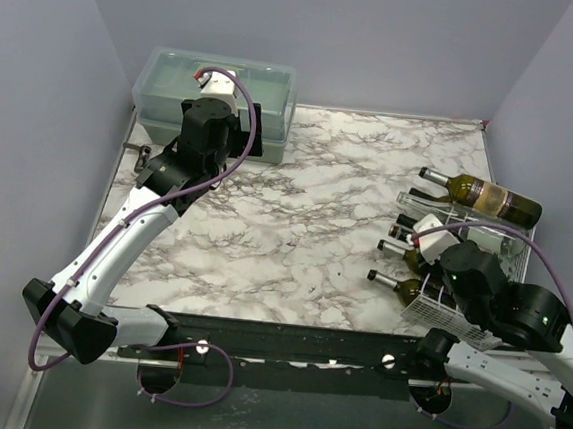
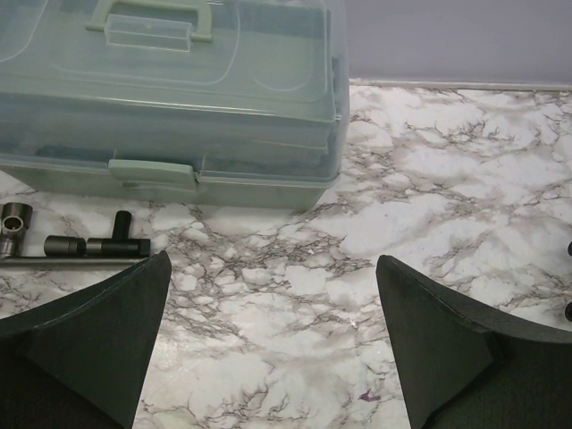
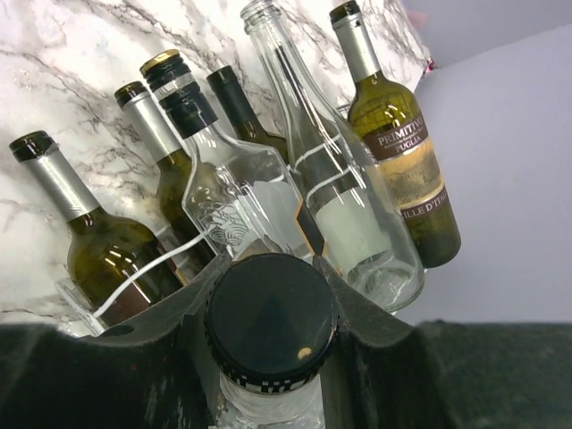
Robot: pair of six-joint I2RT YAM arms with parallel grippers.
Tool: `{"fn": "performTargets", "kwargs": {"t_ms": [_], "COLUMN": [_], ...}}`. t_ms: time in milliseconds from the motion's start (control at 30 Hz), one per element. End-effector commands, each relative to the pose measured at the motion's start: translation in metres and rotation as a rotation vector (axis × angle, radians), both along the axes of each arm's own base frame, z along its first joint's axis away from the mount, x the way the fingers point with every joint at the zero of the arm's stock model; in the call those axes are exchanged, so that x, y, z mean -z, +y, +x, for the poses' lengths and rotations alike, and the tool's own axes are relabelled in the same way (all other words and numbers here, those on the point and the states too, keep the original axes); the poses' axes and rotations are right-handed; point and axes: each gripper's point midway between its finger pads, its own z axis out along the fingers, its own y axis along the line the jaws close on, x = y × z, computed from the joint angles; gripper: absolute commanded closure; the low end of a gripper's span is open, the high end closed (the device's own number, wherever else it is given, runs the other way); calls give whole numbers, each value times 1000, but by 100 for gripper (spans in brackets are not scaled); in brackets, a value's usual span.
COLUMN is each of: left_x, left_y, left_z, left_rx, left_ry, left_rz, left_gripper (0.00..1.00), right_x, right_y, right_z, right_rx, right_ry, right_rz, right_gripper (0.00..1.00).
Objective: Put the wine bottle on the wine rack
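Observation:
My right gripper [image 3: 273, 295] is shut on the black screw cap [image 3: 268, 317] of a clear glass wine bottle; its body is hidden below the frame. Just beyond lie several more bottles on the white wire wine rack [image 3: 147, 270]: dark green ones, a clear one [image 3: 335, 192] and a labelled green one [image 3: 398, 147]. In the top view the rack [image 1: 427, 309] stands at the right, with my right wrist [image 1: 442, 253] over its near end and the labelled bottle [image 1: 489, 198] at its far side. My left gripper [image 2: 273, 264] is open and empty above the marble, far left [image 1: 246, 131].
A translucent grey-green plastic toolbox [image 2: 170, 98] stands at the back left [image 1: 217, 93], just ahead of my left gripper. A metal socket wrench [image 2: 71, 246] lies on the marble table [image 1: 317, 207] by its front. The purple walls close in on both sides and behind.

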Motion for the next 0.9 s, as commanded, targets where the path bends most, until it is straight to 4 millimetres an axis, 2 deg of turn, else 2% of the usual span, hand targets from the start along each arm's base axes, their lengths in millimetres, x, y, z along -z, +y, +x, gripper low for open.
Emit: {"fn": "performTargets", "kwargs": {"t_ms": [0, 133, 333, 633, 867], "left_x": [-8, -9, -9, -14, -17], "left_y": [-3, -5, -7, -7, -8], "left_z": [-5, -5, -5, -9, -12], "left_rx": [20, 32, 39, 50, 52], "left_ry": [-22, -21, -19, -30, -38], "left_rz": [-24, -34, -39, -54, -52], "left_gripper": [1, 1, 1, 1, 1], "right_x": [-3, 13, 48, 73, 96], "right_y": [-3, 5, 7, 13, 9], "right_z": [13, 19, 21, 23, 18], "right_rx": [4, -5, -6, -24, -23], "right_ry": [-23, 35, 166, 303, 415], "right_rz": [-161, -252, -428, -603, -721], "right_gripper": [100, 100, 100, 100, 100]}}
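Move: The right hand holds a bottle by its neck just under the black cap. The wine rack's middle lies about 5 cm ahead, 8 cm to the right and 16 cm below. Of the bottles on it, the gold-capped clear one is some 7 cm ahead, 3 cm right and 12 cm below, the Primitivo bottle about 17 cm ahead, 9 cm right and 10 cm below. From the left hand, the rack lies some 55 cm right, 14 cm back and 25 cm below. Keeping its neck grip, the right hand sinks about 9 cm towards the rack, swinging left and tipping down-left some 30 degrees. ##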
